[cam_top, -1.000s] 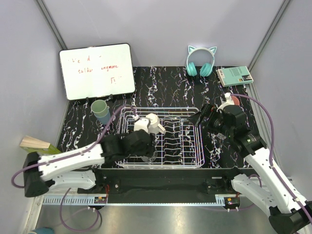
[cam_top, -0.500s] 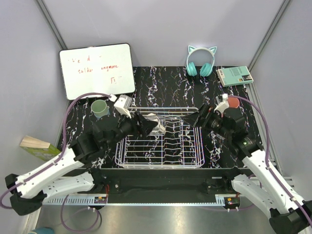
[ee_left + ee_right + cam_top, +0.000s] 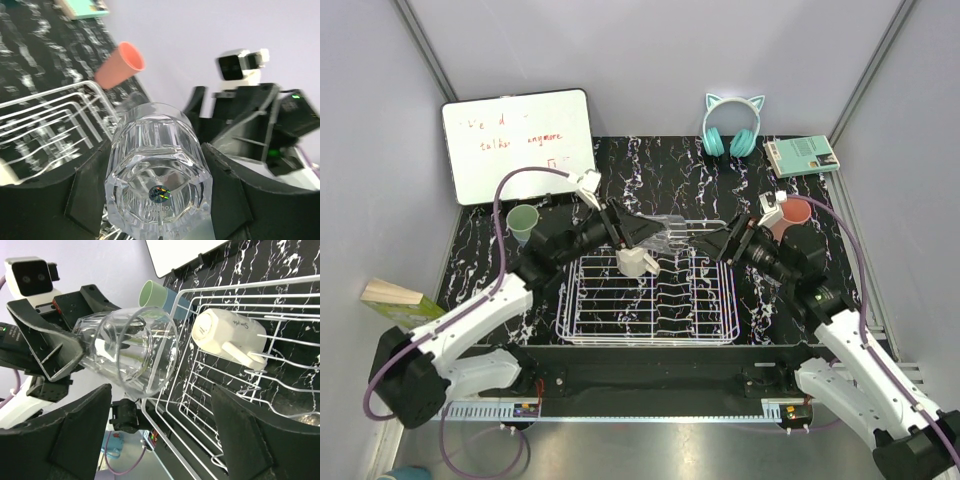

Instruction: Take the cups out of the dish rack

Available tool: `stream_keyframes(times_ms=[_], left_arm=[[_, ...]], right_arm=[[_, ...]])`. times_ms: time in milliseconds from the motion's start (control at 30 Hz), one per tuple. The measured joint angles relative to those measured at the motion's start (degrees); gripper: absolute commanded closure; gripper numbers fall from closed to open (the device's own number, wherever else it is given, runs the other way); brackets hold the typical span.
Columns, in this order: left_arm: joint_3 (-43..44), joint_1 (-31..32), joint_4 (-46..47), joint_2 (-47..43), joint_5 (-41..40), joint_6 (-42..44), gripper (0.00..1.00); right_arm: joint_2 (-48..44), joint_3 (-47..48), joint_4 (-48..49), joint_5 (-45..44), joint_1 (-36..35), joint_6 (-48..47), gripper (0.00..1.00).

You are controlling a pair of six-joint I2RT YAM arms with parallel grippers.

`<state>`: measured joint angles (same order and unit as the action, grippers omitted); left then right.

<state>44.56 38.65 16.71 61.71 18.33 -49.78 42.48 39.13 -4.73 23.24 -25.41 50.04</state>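
My left gripper (image 3: 642, 232) is shut on a clear glass (image 3: 667, 231), which lies sideways in the air over the far edge of the white wire dish rack (image 3: 650, 335). In the left wrist view the glass (image 3: 157, 165) fills the space between both fingers, base toward the camera. Just right of the glass's open mouth, my right gripper (image 3: 733, 243) is open and holds nothing. From the right wrist, the glass (image 3: 131, 352) hangs ahead of the fingers. A cream mug (image 3: 638, 262) lies inside the rack. A pale green cup (image 3: 523, 219) stands left of the rack and a pink cup (image 3: 793, 211) to its right.
A whiteboard (image 3: 520, 145) leans at the back left. Teal cat-ear headphones (image 3: 732, 126) and a green book (image 3: 802, 155) lie at the back right. A small box (image 3: 394, 296) sits at the left table edge.
The left arm has lifted the clear glass out of the rack's near left part and carried it up toward the right gripper. The right gripper has edged left toward it.
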Motion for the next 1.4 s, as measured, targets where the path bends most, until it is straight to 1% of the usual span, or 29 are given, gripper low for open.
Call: stream_keyframes(times_ms=[100,300,400,433,500,533,633,667,733,867,900,967,1000,1133,1400], left_arm=[[-0.55,-0.15,5.86,2.82,3.23,-2.91,1.0],[-1.27,-0.26,11.61,4.83,5.86,-5.79,1.0],[-1.4,-0.42,12.94,5.35,6.1,-6.27,1.0],[-1.57,-0.44,13.44,5.55,6.14,-6.4,1.0],[-1.64,-0.48,13.49,6.1,6.27,-6.67,1.0],[-1.64,-0.48,13.55,6.49,6.36,-6.84,1.0],[-1.64,-0.48,14.05,7.85,6.91,-7.32,1.0],[-1.64,-0.48,14.43,8.33,7.19,-7.48,1.0],[-1.64,-0.46,15.39,9.4,7.85,-8.0,1.0],[-1.7,-0.85,17.59,11.04,8.83,-9.29,1.0],[-1.86,-1.11,18.14,11.19,8.85,-9.68,1.0],[-1.99,-1.62,18.93,11.32,8.9,-10.29,1.0],[-1.99,-1.73,19.08,11.32,8.85,-10.29,1.0],[-2.01,-1.97,19.45,11.26,8.83,-10.27,1.0],[-2.12,-1.73,18.93,9.81,8.66,-10.23,1.0]], right_arm=[[0.7,-0.72,1.62,0.61,-0.07,0.87,0.18],[1.25,-0.81,5.92,2.08,-0.46,1.64,0.25],[2.49,-0.79,8.39,2.82,-0.87,1.97,0.31],[3.04,-0.74,9.09,2.93,-1.14,2.12,0.35],[4.35,-0.5,10.43,3.06,-1.97,2.43,0.39],[5.09,-0.37,11.28,3.17,-2.49,2.56,0.44],[7.3,0.13,13.09,3.15,-4.57,2.71,0.49],[8.33,0.44,13.49,2.91,-5.84,2.73,0.52],[9.84,0.87,14.01,2.73,-7.67,2.47,0.52],[12.31,1.2,14.97,1.05,-10.45,2.38,0.59],[12.74,1.27,15.39,0.46,-10.75,2.4,0.63],[13.33,1.51,16.06,-0.55,-11.34,2.49,0.67],[13.57,1.66,16.31,-1.2,-11.67,2.49,0.71],[13.68,1.68,16.85,-2.67,-12.37,2.49,0.77],[12.26,1.66,16.76,-4.79,-13.64,2.29,0.81]])
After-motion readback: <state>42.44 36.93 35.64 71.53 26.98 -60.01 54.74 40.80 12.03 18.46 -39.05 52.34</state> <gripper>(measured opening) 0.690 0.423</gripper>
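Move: The clear cup, still in the left gripper, has its middle about 9 cm to the right hand's left, 2 cm farther out and 2 cm higher. From the left hand, the waiting right gripper is some 14 cm to the right, 2 cm back and 2 cm lower. Down on the rack, about 18 cm below the left hand, the white mug lies roughly 4 cm ahead and 3 cm left of that hand. The pink cup stands some 20 cm right of the right hand, 16 cm ahead and 16 cm below. The clear cup is offered mouth first: the left hand keeps its hold on the base end and eases it about 3 cm to the right. The right hand comes about 7 cm left to meet it, slightly upward, turning some 10 degrees counter-clockwise, its wide-open fingers closing to under half and coming to grip the mouth end, one finger seemingly inside. ##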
